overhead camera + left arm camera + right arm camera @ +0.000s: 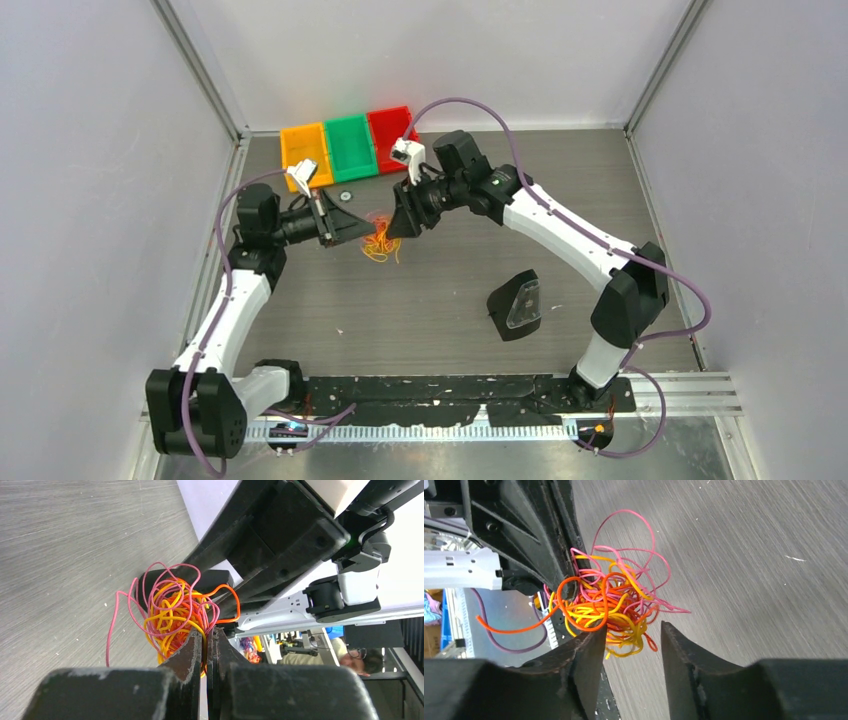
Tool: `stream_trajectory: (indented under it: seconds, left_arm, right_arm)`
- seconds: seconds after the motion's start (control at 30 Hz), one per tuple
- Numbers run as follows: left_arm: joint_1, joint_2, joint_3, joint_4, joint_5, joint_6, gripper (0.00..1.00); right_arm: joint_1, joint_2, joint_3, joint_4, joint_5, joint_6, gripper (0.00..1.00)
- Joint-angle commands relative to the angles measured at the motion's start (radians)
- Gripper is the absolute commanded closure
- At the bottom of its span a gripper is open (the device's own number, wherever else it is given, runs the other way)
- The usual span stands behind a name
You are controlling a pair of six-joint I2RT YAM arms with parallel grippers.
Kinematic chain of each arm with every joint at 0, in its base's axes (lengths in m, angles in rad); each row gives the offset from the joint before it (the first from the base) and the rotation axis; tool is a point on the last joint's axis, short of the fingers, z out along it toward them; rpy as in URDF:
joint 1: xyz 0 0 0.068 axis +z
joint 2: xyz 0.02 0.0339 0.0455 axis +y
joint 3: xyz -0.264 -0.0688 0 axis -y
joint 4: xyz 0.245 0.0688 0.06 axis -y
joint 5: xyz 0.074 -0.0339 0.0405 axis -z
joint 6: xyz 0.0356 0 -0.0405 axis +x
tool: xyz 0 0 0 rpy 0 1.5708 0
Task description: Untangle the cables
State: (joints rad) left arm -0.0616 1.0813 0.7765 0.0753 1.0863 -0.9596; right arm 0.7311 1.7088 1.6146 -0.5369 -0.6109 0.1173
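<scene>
The cables are a small knot of thin pink, orange and yellow wires held well above the table between the two grippers. My left gripper is shut on the cables, with a yellow strand pinched between its fingertips. My right gripper faces it from the other side and is open. The cables sit at its fingertips, a few loops hanging into the gap beside its left finger, none pinched. From above, the left gripper and right gripper nearly meet tip to tip.
Orange, green and red bins stand in a row at the back of the table. A small ring lies behind the grippers. A black part with a clear cover lies to the right. Walls close three sides.
</scene>
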Motion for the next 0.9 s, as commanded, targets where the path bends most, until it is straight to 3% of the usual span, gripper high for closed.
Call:
stream_trajectory:
  seconds: [0.0,0.07,0.1,0.33,0.5,0.73,0.87]
  left_arm:
    - [0.007,-0.045,0.000,0.104,0.056,-0.078,1.00]
    - [0.020,-0.059,0.010,0.076,0.064,-0.068,1.00]
    - [0.033,-0.069,0.020,0.036,0.062,-0.049,1.00]
    - [0.196,-0.169,0.185,-0.603,-0.094,0.366,1.00]
    - [0.283,-0.183,0.265,-0.894,-0.266,0.560,1.00]
    - [0.454,-0.147,0.310,-1.045,-0.428,0.741,1.00]
    - [0.514,-0.120,0.286,-1.023,-0.339,0.776,1.00]
  right_arm:
    - [0.008,0.008,0.008,0.063,0.034,-0.008,0.70]
    - [0.011,0.006,0.019,0.044,0.096,-0.033,0.90]
    - [0.011,0.002,0.022,0.022,0.184,-0.042,0.94]
    - [-0.071,-0.091,-0.065,-0.011,0.527,-0.096,0.95]
    - [-0.139,-0.160,-0.095,-0.007,0.594,-0.098,0.95]
    - [-0.260,-0.231,-0.097,0.004,0.638,-0.101,0.95]
    - [-0.307,-0.236,-0.107,0.014,0.514,-0.103,0.95]
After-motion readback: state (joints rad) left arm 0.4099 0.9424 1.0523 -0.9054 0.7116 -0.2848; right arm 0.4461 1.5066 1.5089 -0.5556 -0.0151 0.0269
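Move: My shut left fingers already hold one side of the pink, orange and yellow tangle, whose middle is about 3 cm right of them, 1 cm back and 2 cm lower. My half-open right fingers straddle its other side; the yellow cable is some 3 cm to their left, 1 cm back and 1 cm down. The red bin lies about 26 cm ahead and 3 cm left of my right hand, roughly 20 cm lower. I close my right fingers on yellow loops of the tangle, then pull away from my left hand, about 19 cm right and 12 forward, dipping slightly before rising again and swinging some 40 degrees clockwise. My left hand keeps its pinch, pauses, then draws the rest about 16 cm left, rising a little before sinking and turning counter-clockwise with its left side rolling up. ##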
